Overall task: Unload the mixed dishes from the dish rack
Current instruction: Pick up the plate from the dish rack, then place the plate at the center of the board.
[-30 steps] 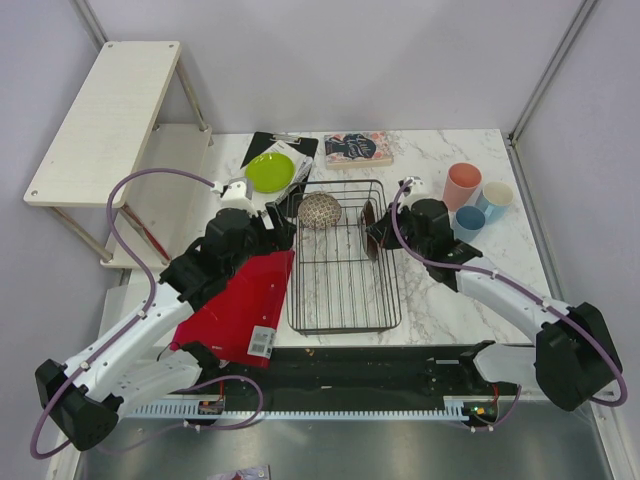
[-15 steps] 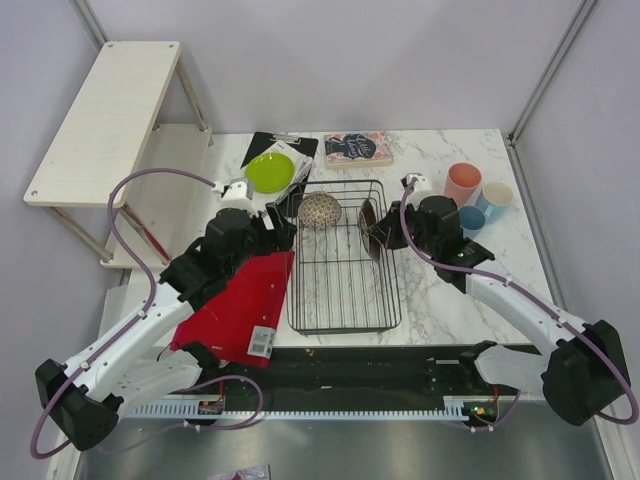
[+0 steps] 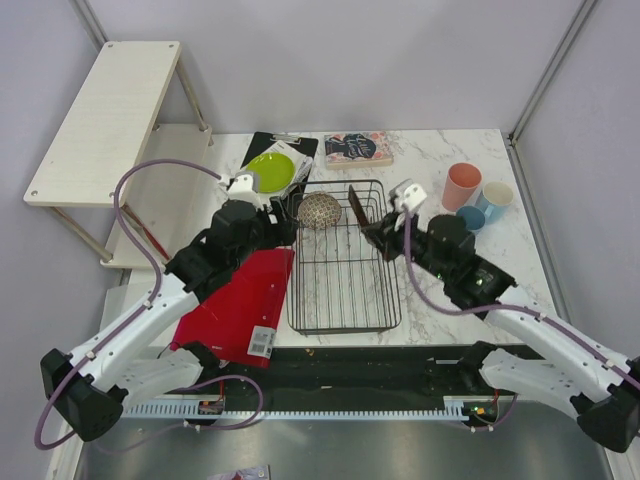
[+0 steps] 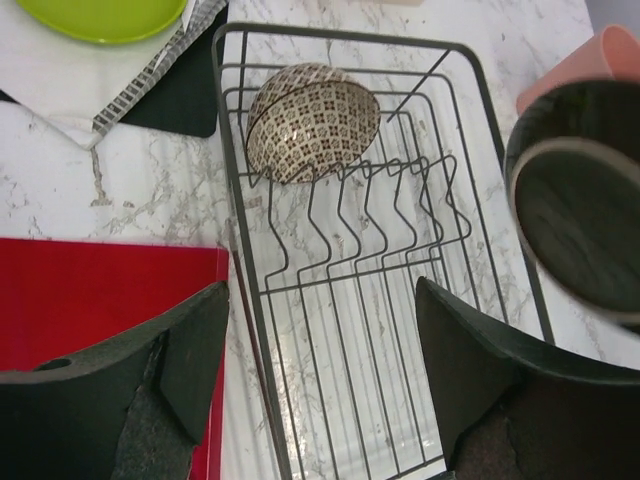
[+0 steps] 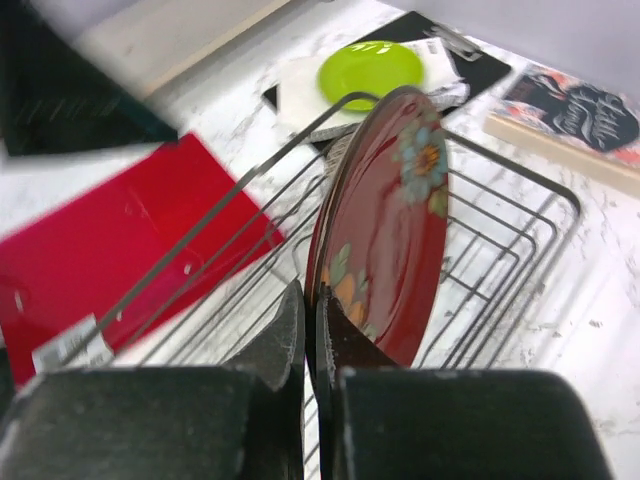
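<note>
The black wire dish rack [image 3: 341, 300] lies mid-table. In its far left corner a speckled bowl [image 3: 319, 210] [image 4: 312, 122] leans on the wires. My right gripper [image 3: 374, 231] [image 5: 315, 318] is shut on the lower rim of the red floral plate [image 3: 355, 208] [image 5: 385, 225], which it holds upright on edge above the rack's far right part. The plate's dark back [image 4: 582, 232] shows in the left wrist view. Hovering over the rack's left rim, my left gripper [image 3: 281, 228] [image 4: 320, 365] is open and holds nothing. A lime green plate [image 3: 270, 170] sits at the back left.
A pink cup [image 3: 461, 185], light blue mug [image 3: 495, 200] and darker blue cup [image 3: 470, 218] stand right of the rack. A flat red board [image 3: 236, 303] lies left of it. A book [image 3: 357, 148] lies behind, and a white shelf [image 3: 105, 115] stands far left.
The right arm has raised the floral plate up and toward the back of the rack. The left gripper has edged slightly toward the back and its jaws have narrowed a little.
</note>
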Motion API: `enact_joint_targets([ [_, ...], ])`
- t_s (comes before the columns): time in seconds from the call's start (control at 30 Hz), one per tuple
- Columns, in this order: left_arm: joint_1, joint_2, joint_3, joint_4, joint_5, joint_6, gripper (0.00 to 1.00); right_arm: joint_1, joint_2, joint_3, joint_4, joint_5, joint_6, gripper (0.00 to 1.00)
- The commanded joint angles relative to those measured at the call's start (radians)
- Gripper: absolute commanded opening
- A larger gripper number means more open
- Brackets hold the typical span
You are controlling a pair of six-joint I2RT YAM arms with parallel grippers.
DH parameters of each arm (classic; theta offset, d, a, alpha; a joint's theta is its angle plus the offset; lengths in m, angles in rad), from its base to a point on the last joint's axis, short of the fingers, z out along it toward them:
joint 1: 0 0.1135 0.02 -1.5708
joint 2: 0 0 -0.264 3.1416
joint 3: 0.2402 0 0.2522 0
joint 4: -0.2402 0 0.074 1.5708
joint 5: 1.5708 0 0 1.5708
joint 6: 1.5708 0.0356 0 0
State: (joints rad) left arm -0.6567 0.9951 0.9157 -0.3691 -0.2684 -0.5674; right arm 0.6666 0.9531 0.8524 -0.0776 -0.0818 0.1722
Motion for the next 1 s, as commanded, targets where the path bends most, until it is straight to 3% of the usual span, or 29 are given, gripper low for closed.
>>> enact_joint_targets([
  [0.0, 0.000, 0.027, 0.112, -0.007, -0.029, 0.098, 0.81, 0.256, -0.085, -0.114, 0.136, 0.342, -0.405, 0.00],
  [0.03, 0.000, 0.033, 0.136, -0.010, -0.043, 0.116, 0.80, 0.345, -0.096, -0.145, 0.163, 0.397, -0.533, 0.00],
  [0.17, 0.000, 0.056, 0.184, -0.028, -0.052, 0.221, 0.79, 0.470, -0.083, -0.199, 0.233, 0.635, -0.698, 0.00],
  [0.3, 0.000, 0.048, 0.189, -0.051, -0.031, 0.222, 0.79, 0.603, -0.004, -0.239, 0.317, 0.854, -0.923, 0.00],
  [0.57, 0.000, 0.043, 0.123, -0.050, 0.153, 0.231, 0.80, 0.812, 0.165, -0.361, 0.637, 1.059, -1.370, 0.00],
  [0.77, 0.000, 0.048, 0.121, -0.037, 0.264, 0.242, 0.87, 0.869, 0.196, -0.377, 0.667, 1.054, -1.395, 0.00],
  [0.97, -0.001, 0.074, 0.095, -0.008, 0.388, 0.264, 0.85, 0.901, 0.173, -0.395, 0.664, 1.050, -1.363, 0.00],
])
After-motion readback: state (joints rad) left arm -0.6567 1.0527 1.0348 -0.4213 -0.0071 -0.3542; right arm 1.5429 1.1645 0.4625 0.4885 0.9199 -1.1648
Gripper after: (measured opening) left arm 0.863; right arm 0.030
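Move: The right hand already pinches the red plate by its rim, clear of the dish rack, with the plate's middle about 5 cm ahead, 3 cm left and 4 cm above. The rack's middle lies some 18 cm below, 3 cm forward and 3 cm left; the patterned bowl is about 12 cm ahead, 9 cm left and 16 cm below. For the left hand, the plate is roughly 12 cm right, 2 cm ahead and 8 cm above. Right hand swings the still-pinched plate 9 cm back, 8 down, 4 left, rolling leftward; left hand edges right. ##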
